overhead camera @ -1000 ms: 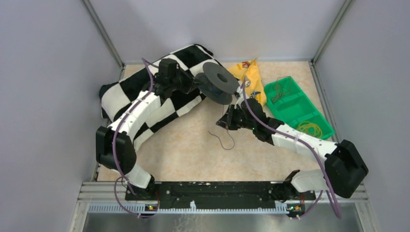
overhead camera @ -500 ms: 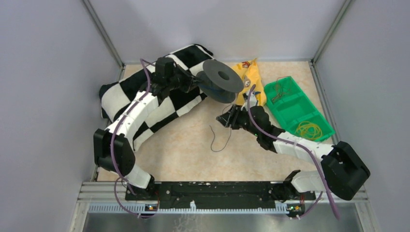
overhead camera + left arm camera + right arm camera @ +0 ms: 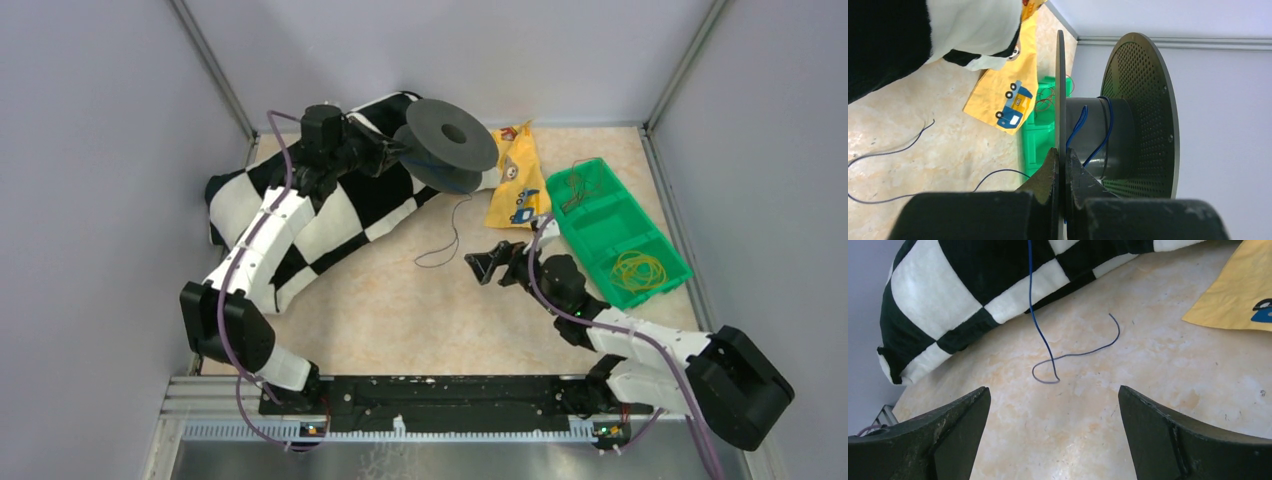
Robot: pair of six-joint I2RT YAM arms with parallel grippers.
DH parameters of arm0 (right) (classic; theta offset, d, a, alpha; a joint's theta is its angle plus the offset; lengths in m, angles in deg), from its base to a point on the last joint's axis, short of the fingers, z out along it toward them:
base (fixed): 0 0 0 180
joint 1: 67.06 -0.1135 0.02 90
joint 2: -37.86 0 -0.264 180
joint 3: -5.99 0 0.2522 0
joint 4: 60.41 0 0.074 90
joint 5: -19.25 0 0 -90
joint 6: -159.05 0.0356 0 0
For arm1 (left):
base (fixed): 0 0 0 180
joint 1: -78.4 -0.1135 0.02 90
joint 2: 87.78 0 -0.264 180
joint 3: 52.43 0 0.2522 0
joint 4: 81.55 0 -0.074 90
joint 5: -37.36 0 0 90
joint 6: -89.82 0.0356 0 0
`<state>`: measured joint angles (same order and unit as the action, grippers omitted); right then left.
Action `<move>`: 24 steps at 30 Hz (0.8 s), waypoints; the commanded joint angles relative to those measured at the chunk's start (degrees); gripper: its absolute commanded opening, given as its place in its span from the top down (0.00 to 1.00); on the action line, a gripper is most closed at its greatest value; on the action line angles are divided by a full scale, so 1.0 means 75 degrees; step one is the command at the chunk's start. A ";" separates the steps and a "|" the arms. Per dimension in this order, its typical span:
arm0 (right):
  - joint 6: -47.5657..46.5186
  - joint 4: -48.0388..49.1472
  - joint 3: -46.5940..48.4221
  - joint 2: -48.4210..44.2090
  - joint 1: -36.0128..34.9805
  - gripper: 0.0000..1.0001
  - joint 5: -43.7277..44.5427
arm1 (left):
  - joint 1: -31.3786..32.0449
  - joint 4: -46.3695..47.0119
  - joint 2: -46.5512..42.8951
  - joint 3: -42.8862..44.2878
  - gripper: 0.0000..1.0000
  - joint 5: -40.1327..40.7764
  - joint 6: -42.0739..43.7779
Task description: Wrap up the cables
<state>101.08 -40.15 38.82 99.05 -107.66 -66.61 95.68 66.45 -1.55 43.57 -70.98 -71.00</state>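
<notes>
A thin blue cable (image 3: pixel 447 240) hangs from the dark grey spool (image 3: pixel 450 135) and ends in a small loop on the table. My left gripper (image 3: pixel 406 158) is shut on the spool's flange and holds the spool up over the checkered cloth. In the left wrist view the jaws (image 3: pixel 1060 160) pinch the thin flange edge, and a few turns of cable (image 3: pixel 1083 125) lie round the hub. My right gripper (image 3: pixel 480 268) is open just above the table, to the right of the cable's tail. The right wrist view shows the cable (image 3: pixel 1073 355) ahead of the wide-open gripper (image 3: pixel 1053 390), untouched.
A black-and-white checkered cloth (image 3: pixel 330 215) lies bunched at the back left. A yellow bag (image 3: pixel 515 180) lies beside a green tray (image 3: pixel 600 212) at the right, which holds thin wires (image 3: pixel 572 185) and yellow bands (image 3: pixel 640 268). Grey walls enclose the table.
My right gripper has opened, let go of the cable and drawn back toward the near right. The left arm has lifted the spool higher, dragging the cable's tail with it.
</notes>
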 commanded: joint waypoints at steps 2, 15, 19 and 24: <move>0.0647 0.2263 -0.0705 0.0412 -0.0102 0.01 0.0317 | -0.0019 0.0529 -0.0405 0.0725 1.00 -0.0158 -0.0317; 0.1156 0.7184 0.0145 0.4789 -0.1029 0.01 0.1179 | -0.0019 0.0312 -0.0561 0.1012 1.00 -0.0019 -0.0308; 0.0887 0.7631 0.0947 0.5948 -0.1042 0.01 0.1530 | -0.0039 0.0145 -0.0585 0.1014 1.00 -0.0096 -0.0226; 0.0589 0.8290 0.1350 0.6907 -0.1044 0.44 0.2300 | -0.0127 0.0261 -0.0901 0.0662 1.00 -0.0110 -0.0305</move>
<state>107.79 10.03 46.91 146.83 -114.68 -54.92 95.50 63.17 -2.95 48.20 -69.72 -71.20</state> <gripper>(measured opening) 0.778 0.039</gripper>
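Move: The blue cable's hanging strand, which my open right hand is going for, is about 7 cm ahead, 7 cm to its left and 5 cm below. Its loose loop lies on the table roughly 9 cm ahead, 9 cm left and 14 cm down; the spool hangs some 17 cm ahead, 6 cm left and 18 cm up, and the yellow bag lies 20 cm ahead, 8 cm right and 13 cm down. From my left hand that strand is about 7 cm back, 7 cm right and 22 cm below. I swing my right hand left about 8 cm towards the hanging strand, sinking some 5 cm, easing back a little and then pushing forward; it rolls about 10 degrees, left side up, and its wide-open fingers start closing around the cable only at the very end. Meanwhile my left hand keeps its pinch on the spool's flange and lifts about 3.5 cm, then levels off. ##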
